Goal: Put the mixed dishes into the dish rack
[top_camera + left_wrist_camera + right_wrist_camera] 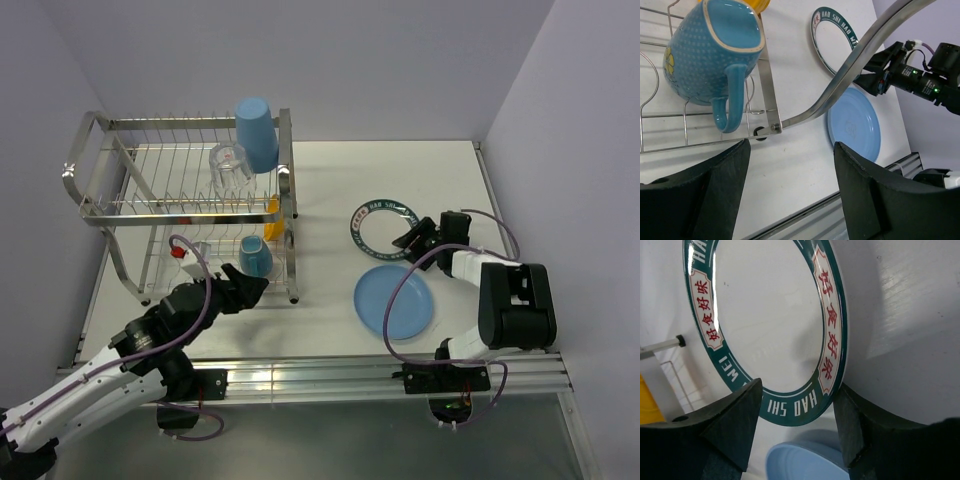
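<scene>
The dish rack [100, 205] stands at the left. It holds the blue tumbler [257, 131], the clear glass [230, 168], the yellow-orange bowl [273, 215] and, on the lower tier, the light blue mug [256, 257] [710, 55]. The white plate with the dark patterned rim [384, 227] [770, 315] lies on the table, with the plain blue plate [394, 300] [805, 462] in front of it. My right gripper [409, 240] [797, 387] is open, its fingers straddling the patterned plate's near rim. My left gripper [250, 285] [790, 145] is open and empty, just in front of the rack.
The rack's curved steel handle [860, 55] arcs across the left wrist view between my left gripper and the plates. The side wall [560, 120] runs close along the right. A metal rail [330, 375] marks the table's near edge.
</scene>
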Controlling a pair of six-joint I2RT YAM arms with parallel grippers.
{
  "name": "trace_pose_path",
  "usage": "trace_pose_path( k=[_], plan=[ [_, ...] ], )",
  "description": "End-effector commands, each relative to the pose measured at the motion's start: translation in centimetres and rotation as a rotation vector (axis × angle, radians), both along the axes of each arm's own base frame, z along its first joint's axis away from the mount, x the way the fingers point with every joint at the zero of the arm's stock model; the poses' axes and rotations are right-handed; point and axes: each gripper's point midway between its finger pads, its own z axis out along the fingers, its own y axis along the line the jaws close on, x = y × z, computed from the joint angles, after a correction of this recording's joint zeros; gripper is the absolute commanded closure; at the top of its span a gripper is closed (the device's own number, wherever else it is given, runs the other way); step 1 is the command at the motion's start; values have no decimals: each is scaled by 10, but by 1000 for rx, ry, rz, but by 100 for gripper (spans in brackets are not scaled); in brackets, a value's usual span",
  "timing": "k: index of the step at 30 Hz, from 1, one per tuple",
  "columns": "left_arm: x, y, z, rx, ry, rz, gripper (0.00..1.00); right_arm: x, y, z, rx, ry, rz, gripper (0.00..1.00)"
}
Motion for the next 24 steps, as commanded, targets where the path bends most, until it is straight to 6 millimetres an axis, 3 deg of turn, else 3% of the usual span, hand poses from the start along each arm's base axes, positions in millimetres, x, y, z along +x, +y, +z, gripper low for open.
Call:
trace_pose_path(
  k=[1, 4, 5, 7, 11, 16, 17, 19, 20, 21, 23, 24],
  plan=[
    [-3, -4, 32, -69, -43, -25, 27, -1, 0, -9, 17, 52, -21, 40],
    [-3, -3, 33, -69, -45, -26, 28, 5, -2, -7, 9, 53, -28, 67],
    [-3, -3, 33, -69, -45, -26, 28, 4, -4, -8, 2, 61, -36, 86],
    [-5, -4, 36, -73, -44, -35, 28, 8, -8, -5, -18, 51, -51, 100],
    [-10, -6, 51, -96, -58, -69, 30, 11, -8, 11, -31, -15, -36, 100],
    [-26, -19, 88, -169, -113, -188, 28, 11, -1, 69, -16, -184, 7, 100],
    [-28, -23, 97, -190, -133, -209, 28, 6, 1, 76, -12, -187, 20, 100],
    [-33, -31, 110, -207, -153, -266, 29, 0, 2, 110, -25, -277, 30, 100],
    [-34, -33, 116, -211, -166, -280, 29, -11, 3, 112, -30, -260, 43, 100],
    [-34, -35, 121, -213, -173, -290, 29, -19, 6, 131, -29, -313, 58, 100],
    [-32, -43, 120, -192, -161, -312, 29, -36, 9, 142, -48, -318, 100, 100],
    [-32, -45, 121, -186, -164, -319, 29, -45, 11, 157, -56, -358, 118, 100]
  ],
)
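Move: The white plate with the green rim has its near-right rim between the right hand's open fingers; its middle is about 7 cm ahead and 7 cm to the left, some 1 cm lower. From the right hand, the blue plate lies roughly 12 cm back and 5 cm left, and the yellow bowl in the rack some 8 cm ahead and 35 cm left. From the left hand, the green-rimmed plate is about 20 cm ahead, 32 cm right and 16 cm down. The right fingers shut on the near-right rim of the green-rimmed plate, pinching it, nudge a little forward, then lift it about 12 cm off the table, drawing back slightly and tipping the fingers up some 15 degrees. The empty left hand, still open, rises about 10 cm beside the rack while easing right and back and turning clockwise. ##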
